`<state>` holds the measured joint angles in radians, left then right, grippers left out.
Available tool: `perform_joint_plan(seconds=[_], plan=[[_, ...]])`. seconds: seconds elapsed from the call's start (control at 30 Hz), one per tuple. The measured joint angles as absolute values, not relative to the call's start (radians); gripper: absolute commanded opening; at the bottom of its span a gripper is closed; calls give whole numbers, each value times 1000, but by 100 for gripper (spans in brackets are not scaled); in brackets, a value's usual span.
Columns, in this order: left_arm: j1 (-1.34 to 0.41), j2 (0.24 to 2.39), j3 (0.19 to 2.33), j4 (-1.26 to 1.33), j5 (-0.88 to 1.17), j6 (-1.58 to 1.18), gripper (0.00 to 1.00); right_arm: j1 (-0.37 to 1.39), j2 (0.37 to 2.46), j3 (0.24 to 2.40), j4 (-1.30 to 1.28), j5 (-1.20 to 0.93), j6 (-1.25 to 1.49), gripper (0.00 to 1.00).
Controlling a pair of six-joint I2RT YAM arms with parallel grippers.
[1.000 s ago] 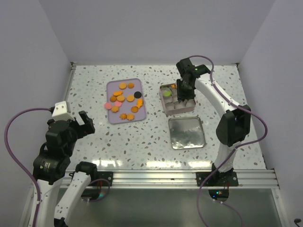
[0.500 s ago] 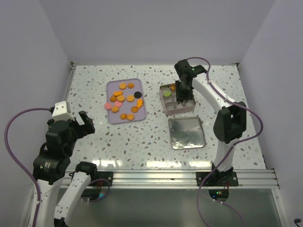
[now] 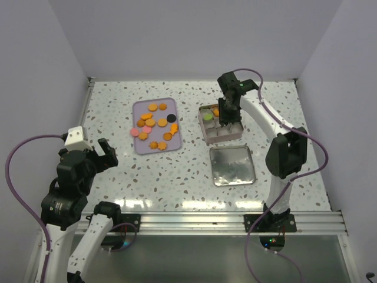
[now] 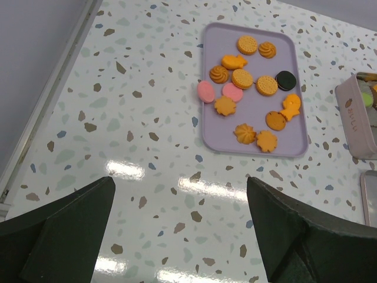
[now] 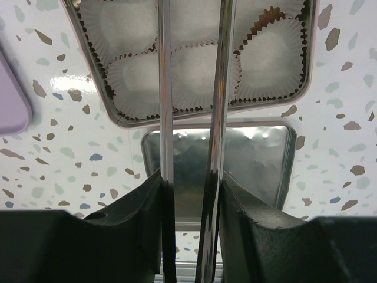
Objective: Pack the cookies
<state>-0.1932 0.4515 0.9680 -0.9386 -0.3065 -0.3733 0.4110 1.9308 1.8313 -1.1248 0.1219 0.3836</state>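
Observation:
Several cookies (image 3: pixel 156 124), mostly orange with two pink and one black, lie on the lilac tray (image 3: pixel 140 147); the left wrist view shows the same cookies (image 4: pixel 242 79) on the tray (image 4: pixel 218 132). A green cookie (image 3: pixel 208 116) and an orange one (image 3: pixel 215 109) sit in the tin (image 3: pixel 222 139). My right gripper (image 3: pixel 228 109) hangs over the tin, shut on metal tongs (image 5: pixel 165 88). The tongs' blades stand apart over white paper cups (image 5: pixel 194 71), and their tips are out of view. My left gripper (image 4: pixel 179 188) is open and holds nothing, near the table's front left.
The tin's square metal lid (image 3: pixel 231 165) lies flat just in front of the tin, and it also shows in the right wrist view as the lid (image 5: pixel 247 159). White walls close in the table on the left, back and right.
My right gripper has shifted slightly left over the tin, and the tongs have spread a little. The left arm has not moved.

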Motion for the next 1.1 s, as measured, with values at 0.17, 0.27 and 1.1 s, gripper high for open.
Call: perform_joint_plan(seconds=[0.17, 0.27, 1.1], plan=[[-193, 449, 968, -938, -306, -373, 100, 411, 1929, 1861, -1136, 121, 384, 40], [-193, 446, 968, -938, -306, -373, 100, 411, 1917, 1876, -1142, 117, 384, 39], [-193, 440, 966, -937, -306, -373, 100, 771, 1974, 1969, -1162, 8, 473, 44]])
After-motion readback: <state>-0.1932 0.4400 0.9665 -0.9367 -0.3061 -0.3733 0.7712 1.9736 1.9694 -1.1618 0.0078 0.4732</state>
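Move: The right hand, holding the tongs with their tips out ahead over the box, next takes them to the orange figure cookie at the tray's right edge, about 13 cm ahead of the hand, 27 cm to its left and 14 cm below. The black cookie lies some 5 cm beyond that one; a round cookie sits about 5 cm nearer. The box's middle is roughly 14 cm ahead and 2 cm left of this hand. From the left hand, the figure cookie is about 33 cm ahead, 22 cm right, 26 cm below. Up first, about 5 cm, the right hand lifts the tongs clear of the box, then sweeps some 15 cm left and 8 cm back towards the purple tray, turning roughly 20 degrees counter-clockwise. It finishes by sinking about 3 cm to bring the tips down near the tray's right edge; the fingers keep their hold on the tongs and ease open only a touch. ##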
